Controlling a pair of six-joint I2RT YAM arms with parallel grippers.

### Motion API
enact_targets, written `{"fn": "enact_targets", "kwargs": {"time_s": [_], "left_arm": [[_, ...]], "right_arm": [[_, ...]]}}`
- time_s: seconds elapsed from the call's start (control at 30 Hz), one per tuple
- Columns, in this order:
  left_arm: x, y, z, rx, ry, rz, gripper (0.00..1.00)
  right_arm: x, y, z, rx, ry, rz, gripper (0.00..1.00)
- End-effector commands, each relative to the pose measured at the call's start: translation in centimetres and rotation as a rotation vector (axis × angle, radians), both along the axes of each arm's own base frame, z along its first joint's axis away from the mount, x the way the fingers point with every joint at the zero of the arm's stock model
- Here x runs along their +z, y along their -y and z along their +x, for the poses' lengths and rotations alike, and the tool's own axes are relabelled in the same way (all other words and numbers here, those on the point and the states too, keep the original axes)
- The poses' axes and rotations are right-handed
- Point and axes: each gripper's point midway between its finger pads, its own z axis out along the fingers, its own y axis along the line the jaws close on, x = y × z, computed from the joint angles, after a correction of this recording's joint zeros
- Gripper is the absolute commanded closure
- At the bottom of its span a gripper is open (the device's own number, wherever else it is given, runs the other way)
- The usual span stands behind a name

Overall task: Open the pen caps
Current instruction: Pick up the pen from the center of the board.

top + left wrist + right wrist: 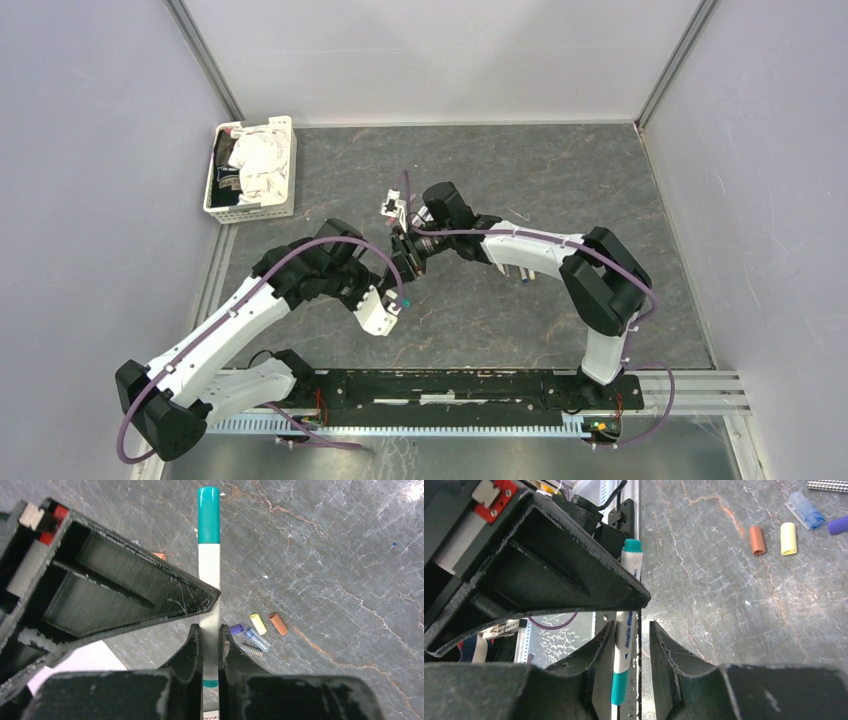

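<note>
A white-barrelled pen (209,590) with a teal pen cap (209,515) is held above the table, and my left gripper (210,640) is shut on its barrel. My right gripper (630,645) is open around the same pen (626,630), near the teal cap (620,687). The barrel rests against one finger, with a gap to the other. From above, the left gripper (398,290) and right gripper (408,258) meet tip to tip mid-table. Loose pen caps lie on the table: purple (236,629), yellow (258,623) and brown (278,623).
A clear blue cap (258,640) and a checkered piece (252,650) lie beside the loose caps, and an orange cap (160,556) lies apart. A white basket (250,168) of cloth stands at the back left. Walls enclose the dark stone table (560,170).
</note>
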Motion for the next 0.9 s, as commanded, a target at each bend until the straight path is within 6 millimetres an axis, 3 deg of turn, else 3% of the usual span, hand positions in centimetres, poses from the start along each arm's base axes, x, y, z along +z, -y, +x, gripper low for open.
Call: {"fn": "enact_targets", "kwargs": {"time_s": [0.0,0.2,0.3,0.33,0.4,0.5,0.57,0.73,0.87], "left_arm": [[0.5,0.4,-0.3,-0.119,0.078,0.023,0.98],[1.4,1.3,0.2,-0.154,0.125,-0.001,0.98],[2.0,1.8,0.8,-0.134,0.156,-0.03,0.95],[2.6,2.1,1.4,-0.103,0.17,-0.056,0.84],[4.1,2.8,2.5,-0.004,0.185,-0.139,0.44],[7.1,3.8,3.7,0.157,0.167,-0.284,0.25],[8.9,4.0,4.1,0.268,0.133,-0.38,0.05],[13.0,4.4,3.5,0.564,-0.057,-0.695,0.0],[13.8,5.2,1.9,0.717,-0.279,-0.845,0.0]], "right_arm": [[1.7,-1.3,-0.2,0.049,-0.007,0.045,0.65],[1.6,-1.7,-0.3,0.064,-0.029,0.05,0.68],[1.8,-1.8,-0.3,0.066,-0.034,0.06,0.81],[1.8,-1.7,-0.3,0.061,-0.033,0.059,0.86],[1.7,-1.2,0.2,0.036,-0.032,0.063,1.0],[2.1,0.4,1.7,-0.046,-0.027,0.086,1.0],[2.8,1.7,3.1,-0.123,0.0,0.121,1.0],[6.1,5.5,6.7,-0.417,0.141,0.241,1.0],[10.9,7.4,7.3,-0.595,0.235,0.43,1.0]]}}
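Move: My left hand holds the teal-capped pen near its plug end; the pen's middle lies about 3 cm back and 3 cm to the right of that grip, some 1 cm higher. From my right hand, half open around the pen, that middle is only about 1 cm back and 1 cm left. The pen pile lies roughly 14 cm ahead and 8 cm right of my right hand, 15 cm lower; the loose yellow cap lies level with my left hand, about 7 cm left and 15 cm below. I ease my right hand about a centimetre left and back and shut its fingers on the pen's barrel, then spread my left fingers wide and let go. My left hand pulls up some 10 cm, a little right and forward, its fingers swinging up towards the right; my right hand keeps its pinch and carries the pen about 8 cm right and 6 cm forward, turning clockwise. ##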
